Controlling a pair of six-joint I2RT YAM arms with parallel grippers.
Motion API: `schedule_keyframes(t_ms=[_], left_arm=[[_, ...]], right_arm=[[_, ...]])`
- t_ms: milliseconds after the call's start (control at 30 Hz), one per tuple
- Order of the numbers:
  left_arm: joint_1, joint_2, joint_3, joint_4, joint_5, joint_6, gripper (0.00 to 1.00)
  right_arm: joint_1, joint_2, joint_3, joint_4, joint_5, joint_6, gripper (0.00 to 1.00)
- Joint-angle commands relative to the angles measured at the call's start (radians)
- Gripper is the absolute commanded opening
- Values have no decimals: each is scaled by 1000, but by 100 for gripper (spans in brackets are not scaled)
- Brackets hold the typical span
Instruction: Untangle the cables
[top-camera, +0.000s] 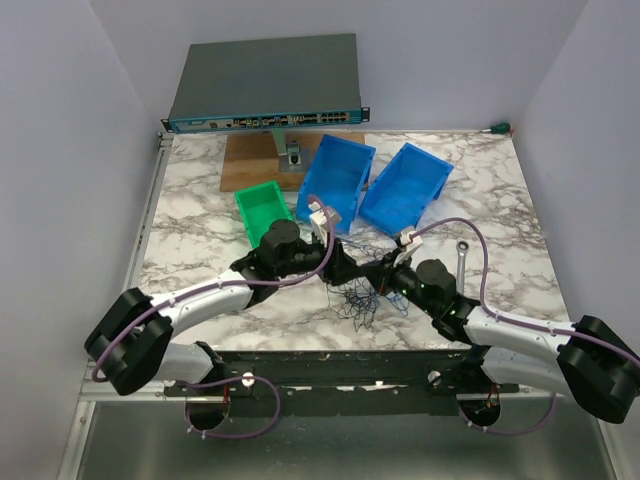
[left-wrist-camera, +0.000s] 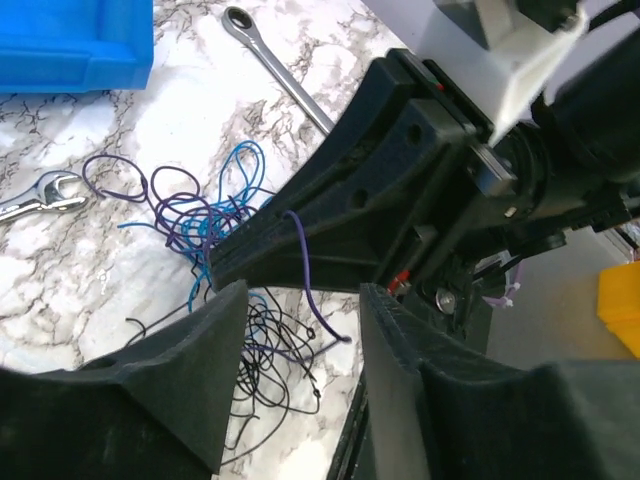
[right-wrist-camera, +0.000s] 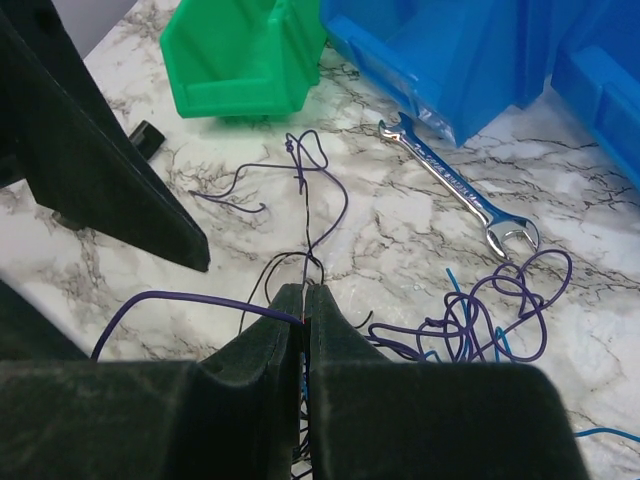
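Observation:
The cables (top-camera: 358, 302) are a tangle of thin purple, blue and black wires near the table's front edge. In the left wrist view the cables (left-wrist-camera: 205, 225) spread across the marble, with black loops lower down. My right gripper (right-wrist-camera: 305, 300) is shut on a few strands of the cables, and one purple wire (right-wrist-camera: 190, 298) leads out to the left. My left gripper (left-wrist-camera: 302, 295) is open right beside the right gripper (left-wrist-camera: 350, 200). The loose end of that purple wire (left-wrist-camera: 312, 300) hangs between its fingers (left-wrist-camera: 190, 370). In the top view both grippers (top-camera: 345, 265) (top-camera: 376, 272) meet above the tangle.
A green bin (top-camera: 263, 208) and two blue bins (top-camera: 335, 180) (top-camera: 405, 188) stand behind the grippers. One silver wrench (right-wrist-camera: 460, 185) lies by a blue bin and a ratchet wrench (top-camera: 462, 257) lies to the right. A network switch (top-camera: 265, 85) on a wooden board is at the back.

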Motion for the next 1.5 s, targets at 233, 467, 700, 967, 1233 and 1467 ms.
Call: schedule_keyframes(t_ms=[233,467,700,967,1233,1467], left_arm=[[-1,113,112,-72,-23,-41,0],[69,-140,73,-202,-36,-11,0],[159,-394,112,-500,-137,-19,0],[358,-681,35,-684,-388,-64,0],[370,-595,-21,-729,-428,-67,0],[367,-402,-60,-633,-391,-64,0]], right_arm=[[0,13,23,11,2,-12,1],[1,134,77,-79,222,57,71],[1,311,209,-254,341,120,70],[-20,176,134,-279,548,207,62],[-22,64,83,-219,473,141,81],[-22,145,109,-117,134,51,100]])
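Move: The purple strand sticking out of the right fingertips lies about 2 cm to the right of the open left fingers, 2 cm below and 1 cm ahead. Beneath the left hand, some 17 cm down, is the black tangle; the blue-and-purple tangle is about 6 cm farther out and 8 cm right. From the right hand that tangle lies roughly 3 cm ahead, 4 cm right and 13 cm below, with the small wrench 13 cm ahead, 6 cm left. The purple strand, still held by the right fingers, is pinched by the left as they ease about 2 cm right and down and shut. The right fingers then let go, and the left hand carries the strand about 20 cm left, arching up some 12 cm and down again, turning counter-clockwise. The right hand reaches forward and down, swings right over the blue-and-purple tangle, then rises and edges back left, opening wide. ##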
